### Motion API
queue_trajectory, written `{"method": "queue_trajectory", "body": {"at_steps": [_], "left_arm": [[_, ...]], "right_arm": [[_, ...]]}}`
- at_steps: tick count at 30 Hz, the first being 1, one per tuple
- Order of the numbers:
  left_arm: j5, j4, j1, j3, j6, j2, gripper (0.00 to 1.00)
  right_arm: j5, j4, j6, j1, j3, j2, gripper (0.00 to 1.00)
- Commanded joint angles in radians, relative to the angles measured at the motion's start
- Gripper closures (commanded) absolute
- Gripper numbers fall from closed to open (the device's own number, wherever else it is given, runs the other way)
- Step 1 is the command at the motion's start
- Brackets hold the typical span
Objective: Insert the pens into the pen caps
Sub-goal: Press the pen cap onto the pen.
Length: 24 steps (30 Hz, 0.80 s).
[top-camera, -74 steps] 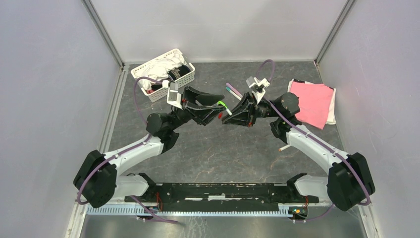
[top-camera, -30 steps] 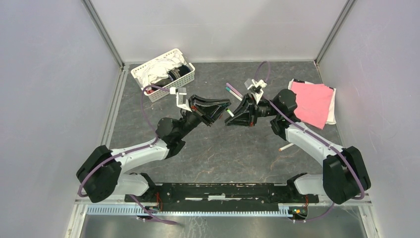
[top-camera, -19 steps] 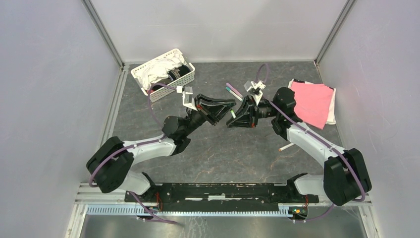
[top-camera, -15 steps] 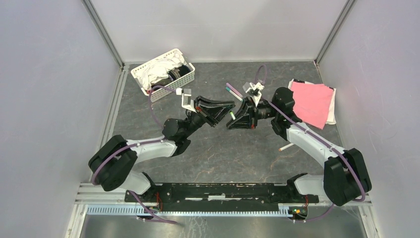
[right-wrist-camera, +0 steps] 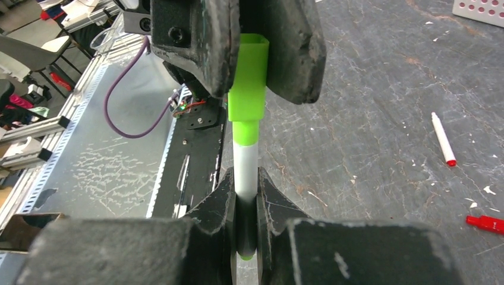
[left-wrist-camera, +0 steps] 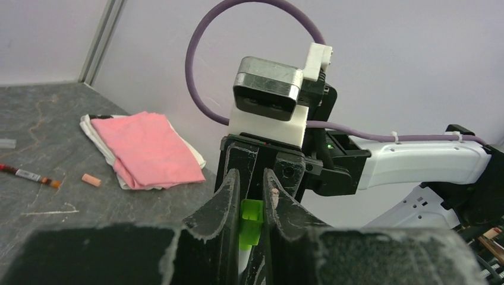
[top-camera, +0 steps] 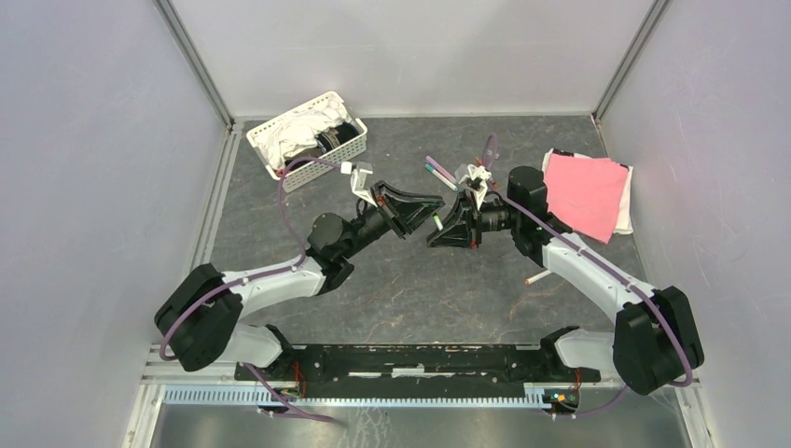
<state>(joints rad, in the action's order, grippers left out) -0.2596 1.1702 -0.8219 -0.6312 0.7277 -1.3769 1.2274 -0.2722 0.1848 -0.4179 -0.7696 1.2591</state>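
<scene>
In the right wrist view, my right gripper (right-wrist-camera: 243, 178) is shut on the white barrel of a green pen (right-wrist-camera: 245, 163). The pen's upper end sits inside a bright green pen cap (right-wrist-camera: 248, 80). My left gripper (left-wrist-camera: 251, 178) is shut on that cap (left-wrist-camera: 251, 222). From above, both grippers meet tip to tip at mid-table, the left gripper (top-camera: 424, 215) against the right gripper (top-camera: 442, 230), and only a sliver of the pen (top-camera: 436, 221) shows. Two capped pens (top-camera: 438, 171), purple and teal, lie behind them. Another pen (top-camera: 536, 277) lies near the right arm.
A white basket (top-camera: 308, 140) of cloths stands at the back left. A pink cloth (top-camera: 586, 194) lies at the back right. A red-tipped pen (right-wrist-camera: 443, 138) and a red cap (right-wrist-camera: 488, 222) lie on the table, as do a brown pen (left-wrist-camera: 30, 174) and an orange cap (left-wrist-camera: 91, 179).
My left arm has swung toward the right gripper, and the gap between the two has closed. The right gripper has shifted slightly. The left gripper has closed on the cap; the right grip is unchanged.
</scene>
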Motion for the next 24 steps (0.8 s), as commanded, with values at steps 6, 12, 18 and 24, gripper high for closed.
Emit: {"method": "queue_trajectory", "body": {"at_steps": [6, 12, 18, 24], "left_arm": [[-0.082, -0.328, 0.034, -0.023, 0.011, 0.099, 0.62], [-0.04, -0.401, 0.092, -0.049, -0.019, 0.187, 0.43], [-0.038, -0.553, 0.121, -0.06, -0.124, 0.289, 0.26], [-0.025, -0.751, 0.129, -0.057, -0.275, 0.396, 0.21]], "right_arm": [[-0.12, -0.11, -0.044, -0.006, 0.04, -0.033, 1.0], [-0.118, -0.113, -0.06, -0.006, 0.064, -0.027, 1.0], [-0.118, -0.091, -0.097, -0.006, 0.074, -0.024, 1.0], [-0.192, 0.04, -0.253, 0.003, 0.055, -0.036, 1.0]]}}
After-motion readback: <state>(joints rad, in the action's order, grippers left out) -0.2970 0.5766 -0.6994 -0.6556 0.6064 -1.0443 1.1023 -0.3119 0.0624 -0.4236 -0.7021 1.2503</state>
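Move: The left hand still pinches the green pen cap between its fingertips, the cap already on the pen; the cap's middle is level sideways and fore-aft with the hand point, about 1 cm below it. From the right hand, which grips the pen, that cap is some 6 cm above, 1 cm ahead and 2 cm left. Nearly 30 cm below the left hand, the red cap lies about 13 cm ahead and 3 cm left, the red-tipped pen 12 cm ahead and 14 cm left. Down about 3 cm, then leftward some 6 cm and most of the way back up, the left hand spreads its fingers wide, lets go of the green cap and draws away from the pen, fingers tipping lower by 10 to 15 degrees. The right hand keeps its pinch on the pen, easing down a good 2 cm and forward nearly 2. ##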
